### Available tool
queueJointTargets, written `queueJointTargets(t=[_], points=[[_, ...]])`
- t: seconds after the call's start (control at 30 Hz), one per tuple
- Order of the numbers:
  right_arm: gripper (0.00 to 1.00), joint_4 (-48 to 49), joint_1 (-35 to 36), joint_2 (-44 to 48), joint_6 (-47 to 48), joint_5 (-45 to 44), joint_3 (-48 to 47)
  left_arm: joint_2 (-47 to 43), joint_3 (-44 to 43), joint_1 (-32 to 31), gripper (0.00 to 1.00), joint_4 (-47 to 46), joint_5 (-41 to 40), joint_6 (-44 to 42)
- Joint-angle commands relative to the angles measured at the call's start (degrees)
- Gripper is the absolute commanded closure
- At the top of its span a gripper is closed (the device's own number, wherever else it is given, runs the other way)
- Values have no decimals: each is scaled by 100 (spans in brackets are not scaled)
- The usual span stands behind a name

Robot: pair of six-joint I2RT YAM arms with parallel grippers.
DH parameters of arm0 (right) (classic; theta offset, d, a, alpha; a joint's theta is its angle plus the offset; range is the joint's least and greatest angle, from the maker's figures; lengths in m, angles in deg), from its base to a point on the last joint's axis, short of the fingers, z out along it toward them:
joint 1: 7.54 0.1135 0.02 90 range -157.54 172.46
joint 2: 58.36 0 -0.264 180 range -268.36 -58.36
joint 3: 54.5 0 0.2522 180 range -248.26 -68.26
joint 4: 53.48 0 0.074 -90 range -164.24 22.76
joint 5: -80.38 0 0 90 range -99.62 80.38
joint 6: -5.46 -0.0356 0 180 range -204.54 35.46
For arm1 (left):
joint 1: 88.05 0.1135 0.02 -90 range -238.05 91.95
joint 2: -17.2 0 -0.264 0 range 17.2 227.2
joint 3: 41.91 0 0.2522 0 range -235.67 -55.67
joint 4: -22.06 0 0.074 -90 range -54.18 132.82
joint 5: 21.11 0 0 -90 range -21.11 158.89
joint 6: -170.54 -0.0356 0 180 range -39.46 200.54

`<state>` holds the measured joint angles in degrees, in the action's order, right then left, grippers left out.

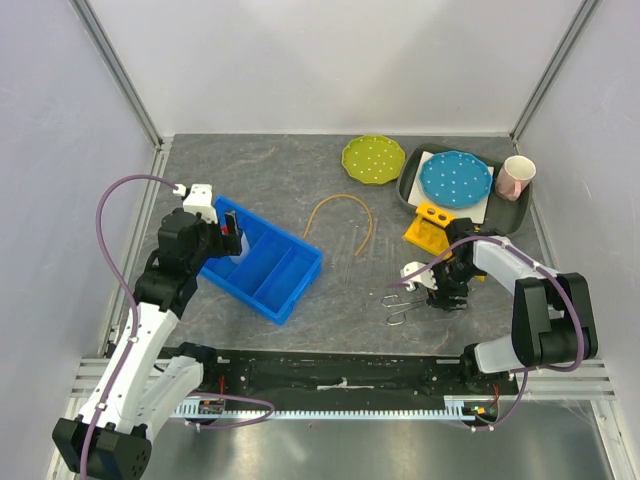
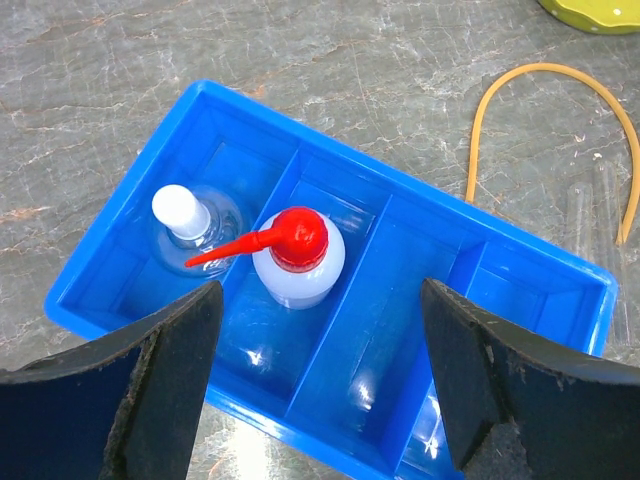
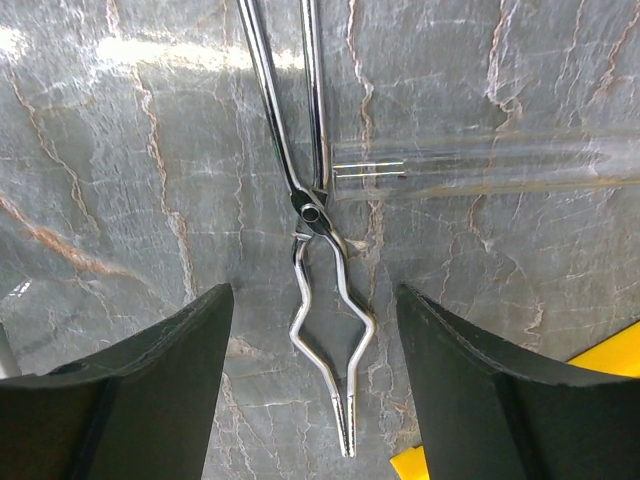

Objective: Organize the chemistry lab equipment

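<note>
In the left wrist view a blue divided bin (image 2: 125, 195) holds a white-stoppered flask (image 2: 180, 212) in its end compartment. A squeeze bottle (image 2: 298, 262) with a red nozzle cap stands in the compartment beside it. My left gripper (image 2: 320, 380) hovers open over the bin, holding nothing. The tan rubber tube (image 2: 545, 75) and thin glass tubes (image 2: 585, 200) lie on the table beyond the bin. The metal wire tongs (image 3: 325, 300) lie flat between the fingers of my open right gripper (image 3: 315, 370), with a gap on each side. A glass tube (image 3: 470, 165) lies beside the tongs' handles.
A green dotted plate (image 1: 372, 158) sits at the back. A dark tray (image 1: 412, 188) at the back right carries a blue dotted plate (image 1: 455, 178) and a pink cup (image 1: 516, 178). A yellow rack (image 1: 428, 226) stands just behind my right gripper (image 1: 440, 290).
</note>
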<state>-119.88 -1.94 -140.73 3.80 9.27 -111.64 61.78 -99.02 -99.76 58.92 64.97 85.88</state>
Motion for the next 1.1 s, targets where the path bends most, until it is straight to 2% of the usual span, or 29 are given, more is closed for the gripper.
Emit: queueJointTargets(t=[0.0,0.3,0.67,1.0,1.07], points=[[26,43,-16,19,184,-193,101,-72,29,19,14,-288,58,-201],[31,87,-33,-262,114,-290,13,-107,29,19,14,-296,58,-200],[48,272,-33,203,447,-430,601,-177,55,19,14,-332,58,-200],[70,132,-33,520,632,-361,690,-177,64,10,14,-358,146,-200],[72,53,-33,608,632,-264,638,-212,73,10,14,-402,313,-209]])
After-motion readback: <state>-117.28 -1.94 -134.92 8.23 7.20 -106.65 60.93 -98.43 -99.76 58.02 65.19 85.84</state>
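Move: Just under the right hand, barely 1 cm below, the jaws of the metal tongs already lie between its open fingers, with the tongs' middle some 4 cm to the left and level with it. A clear test tube has its middle about 7 cm ahead and 4 cm left; the yellow rack's middle is roughly 11 cm ahead and 1 cm right. From the left hand, the tongs are about 46 cm right, 8 cm back and 21 cm below. Staying low over the table, the right hand closes its fingers from about three-quarters to a third open around the tongs' jaws beside the pivot. It first edges nearly 1 cm forward, then comes back about 1.5 cm, drifting slightly right, with a 5-degree tilt and a slight counter-clockwise turn, its forward finger nudging the tongs back. ##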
